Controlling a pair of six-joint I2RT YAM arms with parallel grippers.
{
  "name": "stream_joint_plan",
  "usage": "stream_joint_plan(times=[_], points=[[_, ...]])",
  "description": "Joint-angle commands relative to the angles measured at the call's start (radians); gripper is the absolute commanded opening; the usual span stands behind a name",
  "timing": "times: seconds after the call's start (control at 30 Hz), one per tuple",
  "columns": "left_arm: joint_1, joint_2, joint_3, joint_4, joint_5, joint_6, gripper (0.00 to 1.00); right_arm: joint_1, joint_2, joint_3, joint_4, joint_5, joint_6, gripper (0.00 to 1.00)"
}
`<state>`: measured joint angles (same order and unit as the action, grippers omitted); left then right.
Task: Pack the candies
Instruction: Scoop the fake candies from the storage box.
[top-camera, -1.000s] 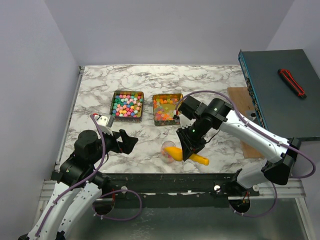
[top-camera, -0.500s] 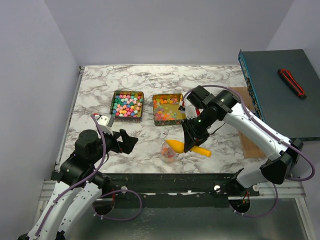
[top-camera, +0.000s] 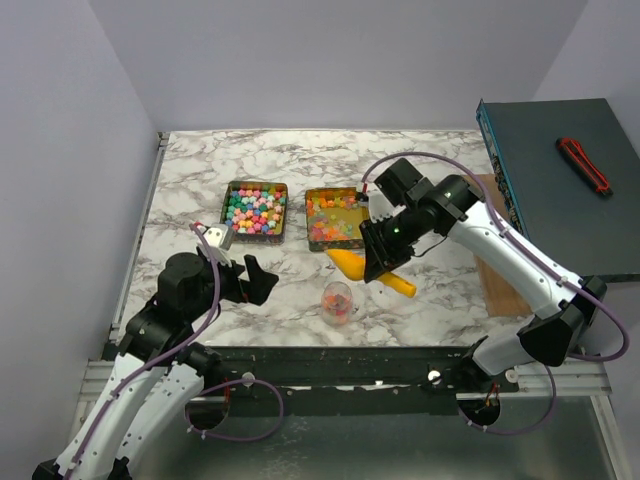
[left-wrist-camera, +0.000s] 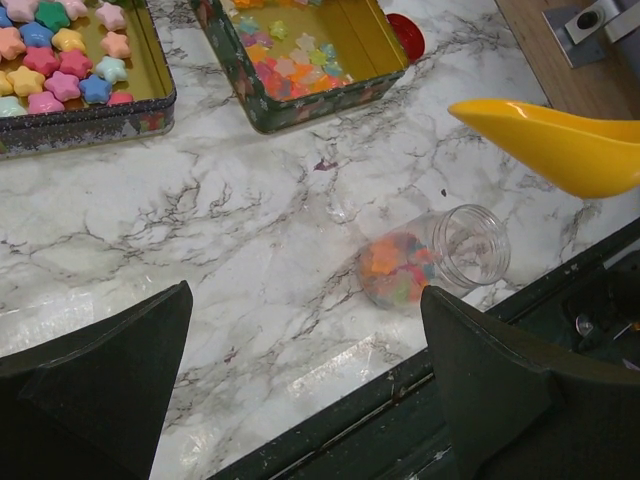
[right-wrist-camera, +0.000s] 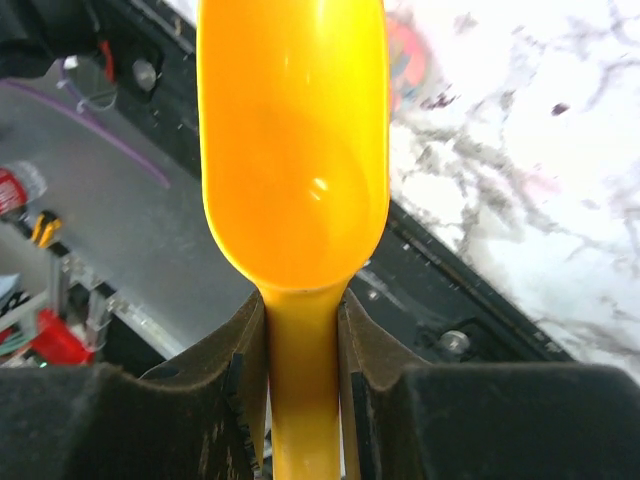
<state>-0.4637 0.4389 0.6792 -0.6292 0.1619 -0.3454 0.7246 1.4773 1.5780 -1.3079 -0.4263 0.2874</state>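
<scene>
Pastel star candies fill the left tin. Glossy jelly candies lie in the right tin. A small clear jar near the front edge holds a layer of mixed candies. My right gripper is shut on the handle of a yellow-orange scoop, held in the air between the jar and the right tin. Its bowl shows no candies. My left gripper hangs open left of the jar, its fingers holding nothing.
A red jar cap lies just right of the jelly tin. A wooden board and a dark case with a red-and-black tool sit at the right. The table's black front rail runs just in front of the jar.
My right gripper has lifted the scoop off the jar and carried it back toward the jelly tin. The left gripper has edged slightly forward, still open.
</scene>
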Motion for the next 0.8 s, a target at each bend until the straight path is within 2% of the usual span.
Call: stream_joint_plan(times=[0.0, 0.37, 0.57, 0.77], points=[[0.007, 0.014, -0.001, 0.009, -0.036, 0.01, 0.99, -0.005, -0.023, -0.022, 0.112, 0.176, -0.059, 0.01], [0.007, 0.041, 0.0, 0.006, -0.059, 0.006, 0.99, -0.005, 0.0, -0.061, 0.283, 0.567, -0.252, 0.0], [0.007, 0.047, 0.0, 0.005, -0.061, 0.006, 0.99, -0.005, -0.003, -0.118, 0.444, 0.63, -0.477, 0.01], [0.007, 0.043, 0.001, 0.006, -0.068, 0.006, 0.99, -0.005, 0.082, -0.081, 0.468, 0.734, -0.68, 0.01]])
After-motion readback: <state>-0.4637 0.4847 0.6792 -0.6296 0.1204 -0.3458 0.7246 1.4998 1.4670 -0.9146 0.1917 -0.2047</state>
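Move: The tin of translucent candies that the right hand's scoop is bound for stands about 25 cm ahead and 7 cm left of that hand, some 15 cm below it. The clear jar lies about 9 cm to the hand's left, nearly level with it. The red cap is roughly 23 cm ahead and 6 cm right, and the tin of star candies about 27 cm ahead and 30 cm left. From the left hand, the translucent-candy tin is some 25 cm ahead and 19 cm right, below it. The empty yellow scoop, still gripped by its handle in the right hand, is carried away from the jar towards the tin of translucent candies: about 14 cm forward, drifting a little right and sinking slightly. On the way the wrist swings the fingers from pointing down-left to down-forward, some 45 degrees, the grip unchanged. ##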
